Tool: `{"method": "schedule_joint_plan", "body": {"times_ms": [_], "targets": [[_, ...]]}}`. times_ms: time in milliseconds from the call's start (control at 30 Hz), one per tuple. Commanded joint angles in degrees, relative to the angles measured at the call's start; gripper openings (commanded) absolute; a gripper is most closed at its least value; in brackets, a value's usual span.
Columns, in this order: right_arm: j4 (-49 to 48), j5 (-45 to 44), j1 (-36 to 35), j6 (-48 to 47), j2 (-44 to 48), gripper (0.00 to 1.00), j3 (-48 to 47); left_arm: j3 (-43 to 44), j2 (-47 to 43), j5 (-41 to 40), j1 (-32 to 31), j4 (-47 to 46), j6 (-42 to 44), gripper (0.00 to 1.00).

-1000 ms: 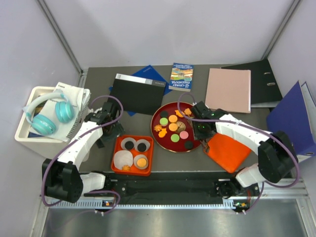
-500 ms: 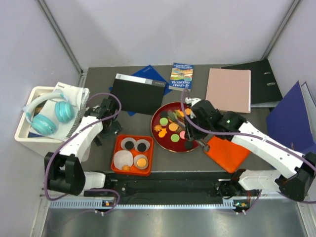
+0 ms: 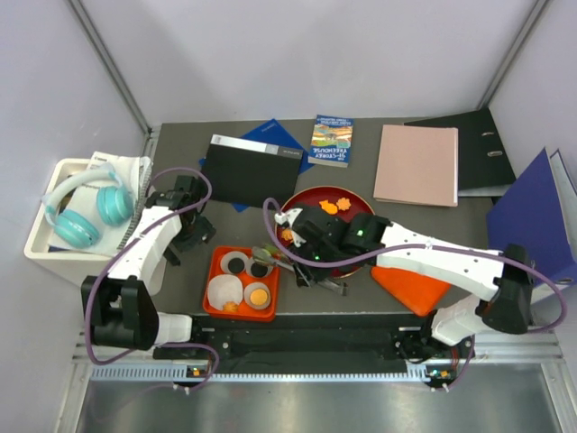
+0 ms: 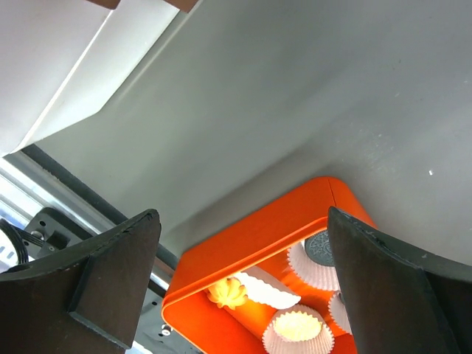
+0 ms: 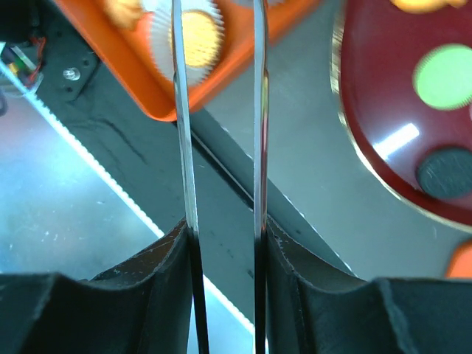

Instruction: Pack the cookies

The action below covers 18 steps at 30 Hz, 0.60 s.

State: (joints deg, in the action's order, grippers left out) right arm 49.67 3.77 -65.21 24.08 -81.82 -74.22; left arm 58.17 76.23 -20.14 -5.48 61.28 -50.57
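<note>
An orange tray [image 3: 216, 262] holds white paper cups: two with black cookies [image 3: 236, 263], one with an orange cookie [image 3: 258, 295], plus a loose orange flower cookie [image 3: 231, 307]. My right gripper [image 3: 305, 260] is shut on metal tongs [image 3: 270, 257], whose tips reach over the tray's right side. What the tips hold is too small to tell. The right arm covers most of the red plate [image 3: 347, 194]; orange flower cookies [image 3: 329, 207] show at its back. In the right wrist view the tongs [image 5: 258, 110] run from my right gripper [image 5: 223, 228], beside the orange cookie in the tray. My left gripper [image 3: 185, 236] [image 4: 240, 221] hangs open left of the tray [image 4: 243, 251].
An orange lid [image 3: 410, 280] lies right of the plate. A white box with headphones [image 3: 81, 212] stands at the left edge. At the back lie a black folder [image 3: 248, 167], a booklet [image 3: 331, 140], a pink folder [image 3: 416, 164], a black binder [image 3: 478, 149] and a blue binder [image 3: 532, 216].
My right arm has swung left from over the red plate to the orange tray, taking the tongs with it. The left arm has drawn back slightly to the upper left.
</note>
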Motion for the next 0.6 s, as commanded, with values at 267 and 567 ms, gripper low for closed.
{"method": "schedule_joint_plan", "body": {"times_ms": [267, 567], "targets": [[-5.7, 5.9, -6.0, -4.2, -9.6, 0.33, -9.5, 0.2, -2.8, 5.5, 1.1, -1.2, 2.4, 0.99], [-7.3, 7.3, -6.9, -4.4, -12.9, 0.34, -10.3, -0.1, -2.2, 8.2, 1.0, -1.7, 2.9, 0.99]]}}
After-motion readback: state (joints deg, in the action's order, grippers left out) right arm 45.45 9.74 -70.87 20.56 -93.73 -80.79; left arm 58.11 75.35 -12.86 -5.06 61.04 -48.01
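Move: Above and to the right of the orange box, the right hand grips the tongs, a green cookie already in their tips. The box's empty white paper cup lies about 25 cm left, 2 cm back and 14 cm below that hand. Nearer neighbours: the yellow cookie's cup 16 cm left and 3 cm back, a black cookie's cup 15 cm left and 5 cm ahead. From the left hand the empty cup is about 10 cm right and 11 cm back. Carrying the pinched green cookie in over the box, the right hand sweeps about 6 cm left and some 3 cm back, fast at first, then slowing and sinking about 2 cm while turning roughly 10 degrees counter-clockwise, so the tongs' tips close in on the empty white cup. Its grip on the tongs holds. The open, empty left hand drifts 2 cm right. ##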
